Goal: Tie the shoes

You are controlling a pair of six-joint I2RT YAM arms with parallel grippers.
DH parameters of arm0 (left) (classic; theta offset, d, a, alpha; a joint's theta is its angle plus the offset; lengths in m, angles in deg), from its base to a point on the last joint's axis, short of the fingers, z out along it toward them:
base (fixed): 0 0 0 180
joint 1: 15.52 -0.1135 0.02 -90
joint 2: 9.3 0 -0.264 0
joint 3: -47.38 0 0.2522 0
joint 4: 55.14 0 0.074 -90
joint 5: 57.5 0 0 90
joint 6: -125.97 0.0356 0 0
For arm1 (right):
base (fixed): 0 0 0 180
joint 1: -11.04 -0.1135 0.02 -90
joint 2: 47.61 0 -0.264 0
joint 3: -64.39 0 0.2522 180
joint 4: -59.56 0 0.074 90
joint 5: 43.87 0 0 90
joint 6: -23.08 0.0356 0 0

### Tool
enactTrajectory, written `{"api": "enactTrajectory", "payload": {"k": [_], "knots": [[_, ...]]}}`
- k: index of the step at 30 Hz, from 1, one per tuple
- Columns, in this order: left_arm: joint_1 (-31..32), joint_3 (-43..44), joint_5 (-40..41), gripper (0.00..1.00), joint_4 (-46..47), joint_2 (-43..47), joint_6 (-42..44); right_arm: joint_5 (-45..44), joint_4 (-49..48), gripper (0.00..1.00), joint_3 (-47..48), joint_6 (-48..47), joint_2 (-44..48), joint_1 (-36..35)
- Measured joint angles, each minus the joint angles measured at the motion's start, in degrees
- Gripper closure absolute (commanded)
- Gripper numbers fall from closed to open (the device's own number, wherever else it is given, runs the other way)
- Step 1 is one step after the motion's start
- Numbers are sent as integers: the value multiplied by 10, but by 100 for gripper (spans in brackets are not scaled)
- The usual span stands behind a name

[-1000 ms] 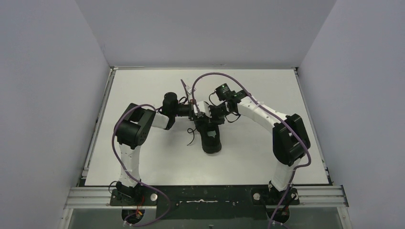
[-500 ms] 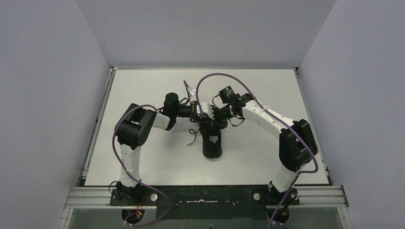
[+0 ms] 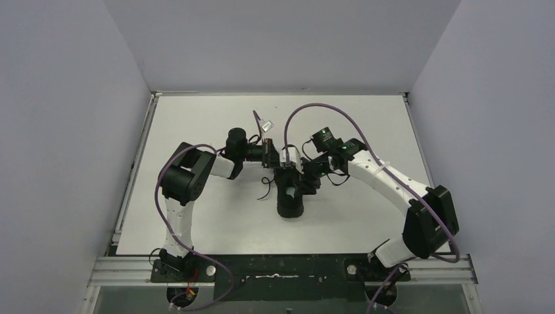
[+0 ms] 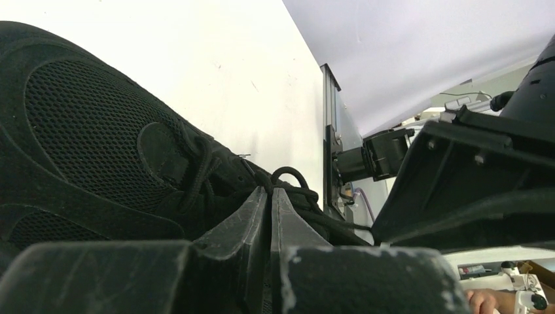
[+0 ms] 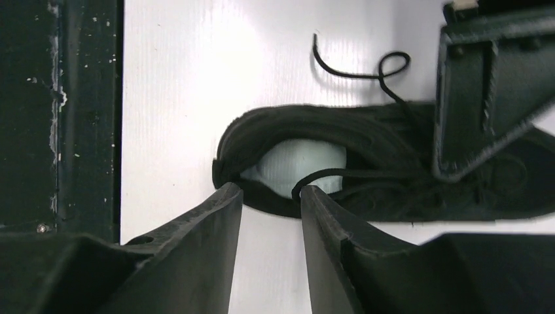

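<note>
The shoes are one black sneaker lying mid-table with its heel toward the arms. My left gripper is at its lacing and shut on a thin black lace that loops up just past the fingertips. In the top view the left gripper reaches in from the left. My right gripper hovers open above the heel opening, where the white patch shows. A lace loop rests against the tip of its right finger, with nothing between the jaws. A loose lace end curls on the table.
The white table is boxed in by grey walls on three sides. A black metal rail with the arm bases runs along the near edge. The left gripper's body crosses the right wrist view above the shoe's front.
The right gripper has opened and let go of the lace, and the right arm has swung outward to the right and nearer. The left gripper stays shut at the lacing.
</note>
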Motion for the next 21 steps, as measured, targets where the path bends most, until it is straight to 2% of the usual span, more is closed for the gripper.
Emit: {"api": "enactTrajectory", "payload": {"k": [5, 10, 16, 18, 21], "knots": [[0, 0, 1, 100, 1, 0, -4, -19, -68, 54, -65, 61, 91, 41], [0, 0, 0, 100, 4, 0, -8, -41, -126, 49, -67, 88, 98, 61], [0, 0, 0, 100, 7, 0, -10, -75, -190, 47, -111, 112, 97, 23], [0, 0, 0, 100, 7, 0, -10, -93, -207, 35, -113, 127, 95, 5], [0, 0, 0, 100, 7, 0, -11, -144, -257, 32, -119, 162, 94, -35]]}}
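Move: The loose lace end hangs right at your right gripper's parting fingertips, about 1 cm ahead of the hand point and level with it. The knot in the left gripper lies roughly 9 cm ahead, 5 cm left and 4 cm lower; the shoe opening is 1 cm ahead, 3 cm left, 6 cm below. From the left gripper, that lace end is some 8 cm back, 5 cm right and 4 cm higher. Keep the left gripper shut on the lace at the knot and hold it still. Draw the right fingers clear of the lace end, going forward about 4 cm while rising and easing right, then sink and swing back left nearly 4 cm over the shoe opening, spreading the fingers wider and turning the hand some 15 degrees clockwise. ##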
